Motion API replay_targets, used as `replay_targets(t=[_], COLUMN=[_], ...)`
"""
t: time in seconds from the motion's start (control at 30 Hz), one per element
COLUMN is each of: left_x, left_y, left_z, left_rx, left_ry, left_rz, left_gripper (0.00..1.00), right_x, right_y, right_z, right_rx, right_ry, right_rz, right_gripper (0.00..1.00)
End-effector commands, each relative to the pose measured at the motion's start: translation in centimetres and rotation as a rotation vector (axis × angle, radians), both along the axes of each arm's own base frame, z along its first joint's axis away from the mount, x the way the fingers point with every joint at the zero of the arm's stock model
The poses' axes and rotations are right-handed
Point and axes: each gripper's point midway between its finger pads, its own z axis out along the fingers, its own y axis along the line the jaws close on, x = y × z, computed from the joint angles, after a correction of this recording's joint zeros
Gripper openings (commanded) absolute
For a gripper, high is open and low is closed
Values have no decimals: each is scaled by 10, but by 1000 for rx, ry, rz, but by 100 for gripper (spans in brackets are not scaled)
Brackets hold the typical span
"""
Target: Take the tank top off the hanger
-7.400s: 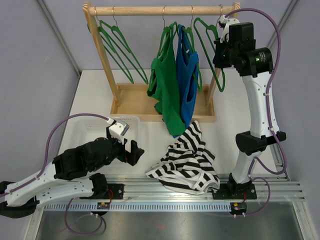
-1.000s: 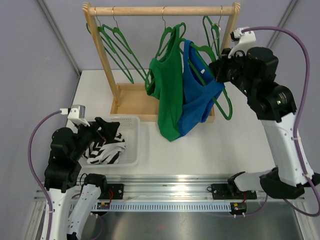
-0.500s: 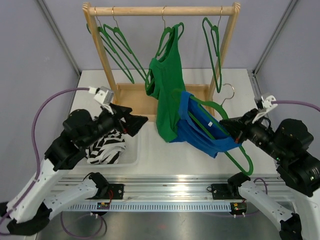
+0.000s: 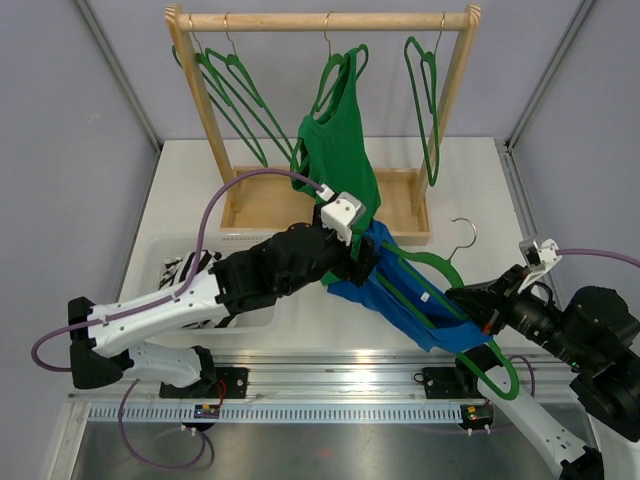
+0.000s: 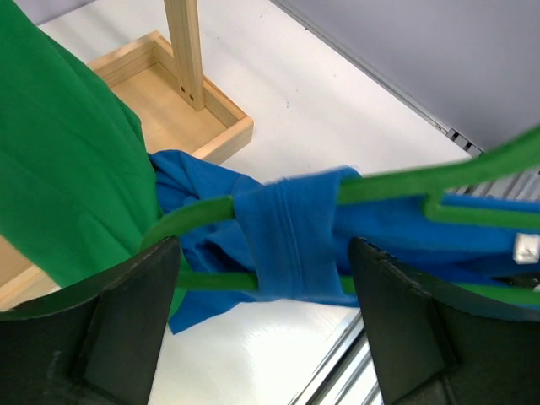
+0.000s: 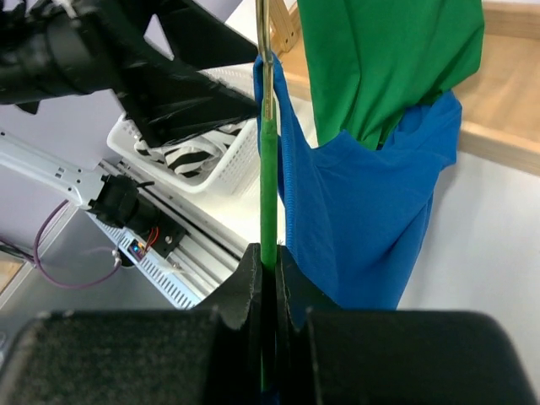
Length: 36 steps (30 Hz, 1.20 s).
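A blue tank top [image 4: 400, 300] hangs on a green hanger [image 4: 440, 268] that is off the rail and held well above the table's front right. My right gripper [image 4: 478, 308] is shut on the hanger's thin bar [image 6: 267, 169], and blue cloth [image 6: 363, 219] drapes beside its fingers. My left gripper [image 4: 365, 262] has reached in at the top's upper left end. In the left wrist view its jaws [image 5: 266, 316] stand open on either side of the blue shoulder strap [image 5: 291, 236] wrapped over the hanger arm [image 5: 405, 179], and neither touches the strap.
The wooden rack [image 4: 320, 20] at the back carries a green tank top [image 4: 340, 150] and empty green hangers [image 4: 235, 95] [image 4: 425, 90]. A white basket [image 4: 165, 250] holding a striped garment [image 4: 178, 268] sits at the left, partly hidden under my left arm.
My left arm swung from the basket across to the blue top and now straddles its strap. My right gripper carried the hanger a little lower and nearer.
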Motion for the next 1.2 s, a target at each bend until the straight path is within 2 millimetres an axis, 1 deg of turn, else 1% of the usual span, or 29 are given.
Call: replay_targets(t=[0.0, 0.03, 0.1, 0.2, 0.23, 0.37, 0.47, 0.5, 0.53, 0.57, 0.6, 0.63, 0.67, 0.7, 0.73, 0.77, 0.8, 0.83, 0.87, 0.9, 0.97, 1.0, 1.03, 1.07, 1.1, 1.17], left_x=[12, 13, 14, 16, 16, 16, 17, 19, 21, 27, 31, 33, 43, 48, 54, 57, 67, 69, 75, 76, 79, 79, 78, 78, 76, 68], left_y=[-12, -15, -21, -27, -29, -33, -32, -30, -27, -19, -12, -4, 13, 25, 45, 60, 77, 89, 109, 117, 134, 138, 142, 144, 145, 135], left_z=[48, 46, 40, 32, 30, 28, 26, 26, 24, 21, 19, 20, 16, 14, 14, 4, 1, -14, -10, -13, -20, -22, -27, -29, -30, -33], left_rx=[-135, -132, -122, -110, -107, -109, -104, -99, -90, -72, -63, -71, -51, -45, -72, -50, -63, -69, -101, -113, -119, -117, -102, -99, -95, -101], left_ry=[-77, -73, -69, -62, -60, -55, -52, -53, -51, -52, -51, -44, -49, -47, -33, -10, 11, 53, 60, 71, 94, 104, 123, 131, 137, 162], left_rz=[40, 37, 32, 29, 30, 18, 29, 44, 63, 117, 152, 194, 290, 342, 443, 489, 548, 585, 634, 653, 687, 699, 705, 708, 699, 618], left_gripper=[78, 70, 59, 47, 43, 42, 24, 14, 7, 5, 0, 0, 0, 0, 0, 0, 0, 0, 0, 0, 0, 0, 0, 0, 0, 0], right_x=[-16, -16, -18, -20, -20, -16, -13, -12, -11, -10, -8, -7, -6, -6, -8, -9, -13, -21, -25, -36, -47, -56, -59, -62, -61, -54], right_y=[-2, -6, -10, -10, -9, -9, -8, -8, -9, -9, -10, -11, -11, -10, -9, -6, -4, 2, 5, 10, 14, 16, 16, 14, 11, 8], right_z=[4, 0, -1, 0, 0, -4, -5, -5, -6, -8, -10, -14, -20, -23, -28, -32, -33, -34, -33, -31, -25, -22, -20, -15, -9, -3], right_rx=[46, 36, 30, 30, 29, 20, 9, 7, -3, -11, -21, -41, -56, -62, -77, -85, -86, -90, -89, -76, -76, -66, -77, -76, -74, -62], right_ry=[-6, -1, -8, -2, -3, 1, 3, 3, -2, 1, 4, 11, 23, 33, 41, 51, 51, 48, 34, 27, -25, -49, -84, -114, -159, -206], right_rz=[21, 0, -14, -5, -2, -10, -8, -9, -15, -18, -26, -27, -28, -19, 0, 21, 45, 108, 147, 210, 283, 329, 350, 356, 334, 287], right_gripper=[0, 0, 0, 0, 0, 0, 0, 0, 0, 0, 0, 0, 0, 0, 0, 0, 0, 0, 0, 0, 0, 0, 0, 0, 0, 0])
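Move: The blue tank top's near shoulder strap, draped over the green hanger's tip, lies just beyond my open left fingers, about 2 cm ahead and 3 cm to the right, 1 cm lower. The held hanger's middle is some 6 cm back and 11 cm right, about level; the green tank top hangs roughly 14 cm ahead and 4 cm left. From my right hand, that strap is about 9 cm ahead and 14 cm left, nearly level. I ease my left hand about 3 cm right and slightly down onto the strap, shutting my fingers to pinch it, then pull it some 14 cm left and 5 cm forward past the hanger's tip, turning about 30 degrees counter-clockwise. My right hand keeps its grip on the hanger, sinking and drawing back about 3 cm each while turning slightly counter-clockwise. ##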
